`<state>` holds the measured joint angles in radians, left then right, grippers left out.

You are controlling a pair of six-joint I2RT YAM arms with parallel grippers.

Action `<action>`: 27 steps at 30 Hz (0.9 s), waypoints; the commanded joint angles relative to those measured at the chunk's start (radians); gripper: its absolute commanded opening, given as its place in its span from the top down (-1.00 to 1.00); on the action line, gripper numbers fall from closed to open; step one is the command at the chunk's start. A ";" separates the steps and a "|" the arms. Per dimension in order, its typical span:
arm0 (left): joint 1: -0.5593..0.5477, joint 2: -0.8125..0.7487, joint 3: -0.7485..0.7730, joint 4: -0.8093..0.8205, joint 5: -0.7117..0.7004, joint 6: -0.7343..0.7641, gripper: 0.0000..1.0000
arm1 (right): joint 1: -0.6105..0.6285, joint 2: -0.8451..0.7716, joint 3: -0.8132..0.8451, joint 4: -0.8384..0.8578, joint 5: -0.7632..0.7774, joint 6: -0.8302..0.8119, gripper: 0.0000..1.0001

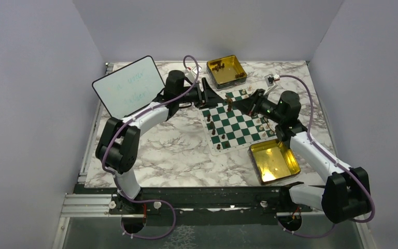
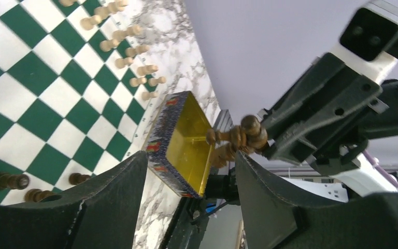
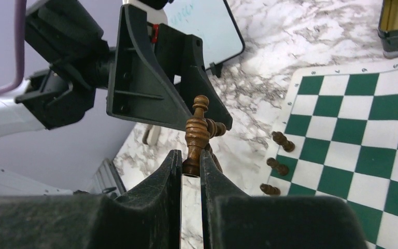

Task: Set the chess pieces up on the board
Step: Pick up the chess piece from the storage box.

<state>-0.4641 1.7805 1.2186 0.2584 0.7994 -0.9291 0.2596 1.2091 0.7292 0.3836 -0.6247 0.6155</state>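
Observation:
The green and white board (image 1: 237, 123) lies mid-table. My right gripper (image 3: 190, 155) is shut on the base of a dark brown chess piece (image 3: 197, 129), held up above the middle of the board's back part. A second brown piece (image 3: 216, 127) shows just behind it; how it is held I cannot tell. My left gripper (image 2: 189, 158) faces it, open, and the held piece (image 2: 246, 134) is just past the tip of its right finger (image 2: 290, 207). Dark pieces (image 3: 282, 141) stand along the board's left edge. Cream pieces (image 2: 129, 52) line the right edge.
A gold tin (image 1: 227, 71) with several dark pieces stands behind the board. Another gold tin (image 1: 273, 161) sits at the front right. The whiteboard (image 1: 128, 85) leans at the back left. Both arms meet over the middle of the board's far side.

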 commanded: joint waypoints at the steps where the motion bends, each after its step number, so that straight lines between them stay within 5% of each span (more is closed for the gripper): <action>1: -0.001 -0.119 -0.048 0.190 0.042 -0.053 -0.32 | -0.005 -0.051 -0.011 0.124 0.031 0.141 0.99; 10: -0.021 -0.145 -0.090 0.425 0.075 -0.169 -0.60 | -0.005 -0.049 -0.010 0.240 -0.013 0.270 0.99; 27: -0.061 -0.141 -0.080 0.500 0.043 -0.167 -0.81 | -0.004 -0.042 -0.037 0.325 -0.056 0.353 0.99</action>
<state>-0.5076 1.6547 1.1145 0.6922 0.8421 -1.0920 0.2596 1.1667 0.7036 0.6491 -0.6521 0.9451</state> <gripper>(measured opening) 0.910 0.176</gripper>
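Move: The brown chess pieces in the right hand's fingers lie just off the left hand's fingertips: some 3 cm to its right, 2 cm back and 3 cm higher; from the right hand they are about 1 cm ahead and 1 cm left. From the left hand, the storage box lies 13 cm ahead, 4 cm right; the chessboard's middle 7 cm back, 7 cm right; the nearest standing brown piece 7 cm back, 4 cm left; all about 20 cm down. Upward go both hands, facing each other high over the board: the left rises about 9 cm and draws back 4 cm, coming level with the brown pieces, its fingers opening wider and tilting up from a slight droop. The right keeps its grip on them, rises some 6 cm and turns about 15 degrees, fingertips coming up too. ##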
